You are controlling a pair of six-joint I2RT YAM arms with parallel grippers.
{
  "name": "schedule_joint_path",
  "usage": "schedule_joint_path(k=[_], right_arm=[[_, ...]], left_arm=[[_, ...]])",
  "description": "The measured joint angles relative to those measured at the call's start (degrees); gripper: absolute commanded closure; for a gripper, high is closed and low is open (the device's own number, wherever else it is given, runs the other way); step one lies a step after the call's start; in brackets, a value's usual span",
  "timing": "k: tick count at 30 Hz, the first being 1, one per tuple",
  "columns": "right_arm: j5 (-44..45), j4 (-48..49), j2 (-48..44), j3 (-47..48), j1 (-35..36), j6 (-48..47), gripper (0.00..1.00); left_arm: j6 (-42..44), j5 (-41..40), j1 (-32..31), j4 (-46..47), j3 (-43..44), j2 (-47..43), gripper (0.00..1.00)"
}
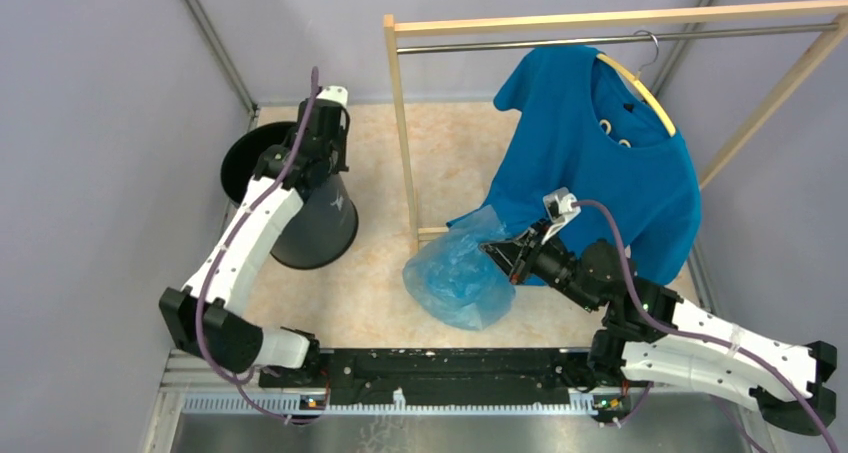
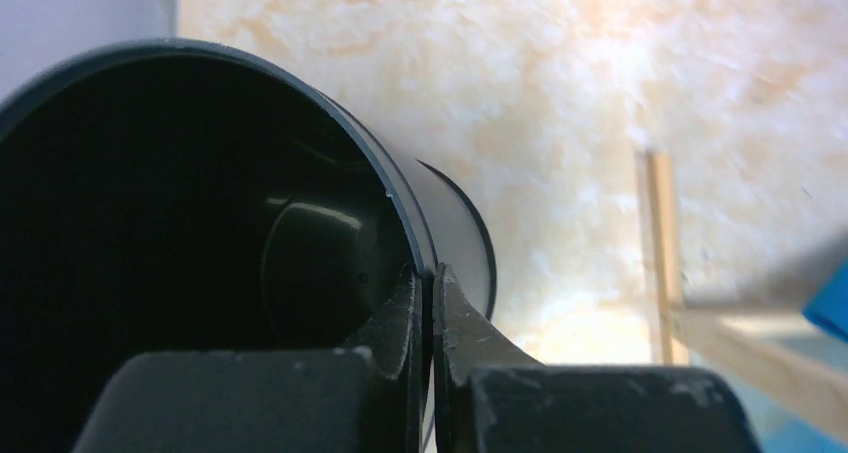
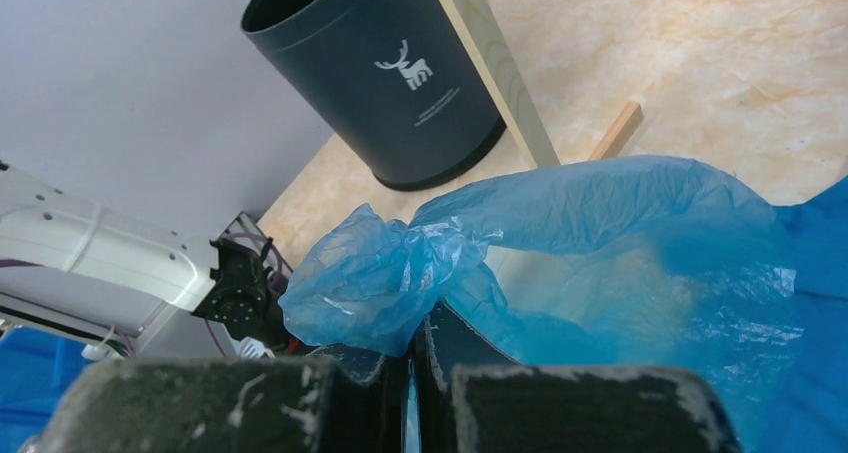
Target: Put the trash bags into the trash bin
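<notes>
The black trash bin [image 1: 320,223] stands at the left of the floor, its open mouth facing up and left. My left gripper [image 1: 303,168] is shut on the bin's rim; in the left wrist view one finger is inside the bin [image 2: 200,223] and one outside, the gripper [image 2: 428,273] pinching the rim. The translucent light-blue trash bag [image 1: 455,278] hangs bunched from my right gripper over the middle of the floor. My right gripper [image 1: 492,253] is shut on a crumpled fold of it. In the right wrist view the bag [image 3: 600,223] spreads right of the gripper [image 3: 412,323], with the bin [image 3: 380,83] beyond.
A wooden clothes rack [image 1: 405,123] stands between bin and bag, its post just left of the bag. An opaque blue T-shirt [image 1: 600,153] hangs on a hanger behind my right gripper. Grey walls close in the left, back and right sides.
</notes>
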Motion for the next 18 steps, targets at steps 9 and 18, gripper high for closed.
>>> schedule_joint_path(k=[9, 18], right_arm=[[-0.7, 0.2, 3.5, 0.8, 0.0, 0.0, 1.00], [-2.8, 1.4, 7.5, 4.6, 0.0, 0.0, 1.00]], left_arm=[[-0.4, 15.8, -1.9, -7.7, -4.3, -11.9, 1.00], [-2.0, 26.2, -4.1, -6.5, -7.9, -16.0, 1.00]])
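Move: Some 22 cm back and 28 cm to the right of the left hand, which already pinches the bin's rim on its right side, lies the body of the trash bag, roughly 17 cm lower. The bin's middle is about 12 cm to that hand's left, level with it fore and aft, and the rack's left foot about 16 cm right and 3 cm back. From the right hand, the bin is 23 cm ahead and 45 cm left, the bag hanging 6 cm left. Dragging the trash bin by its pinched rim, the left hand pulls back about 10 cm and some 7 cm to the right, towards the bag, swinging clockwise by about 25 degrees and slowing at the end with its grip kept shut. The right hand keeps hold of the bag's gathered neck and eases about 2.5 cm left, towards the bin. ##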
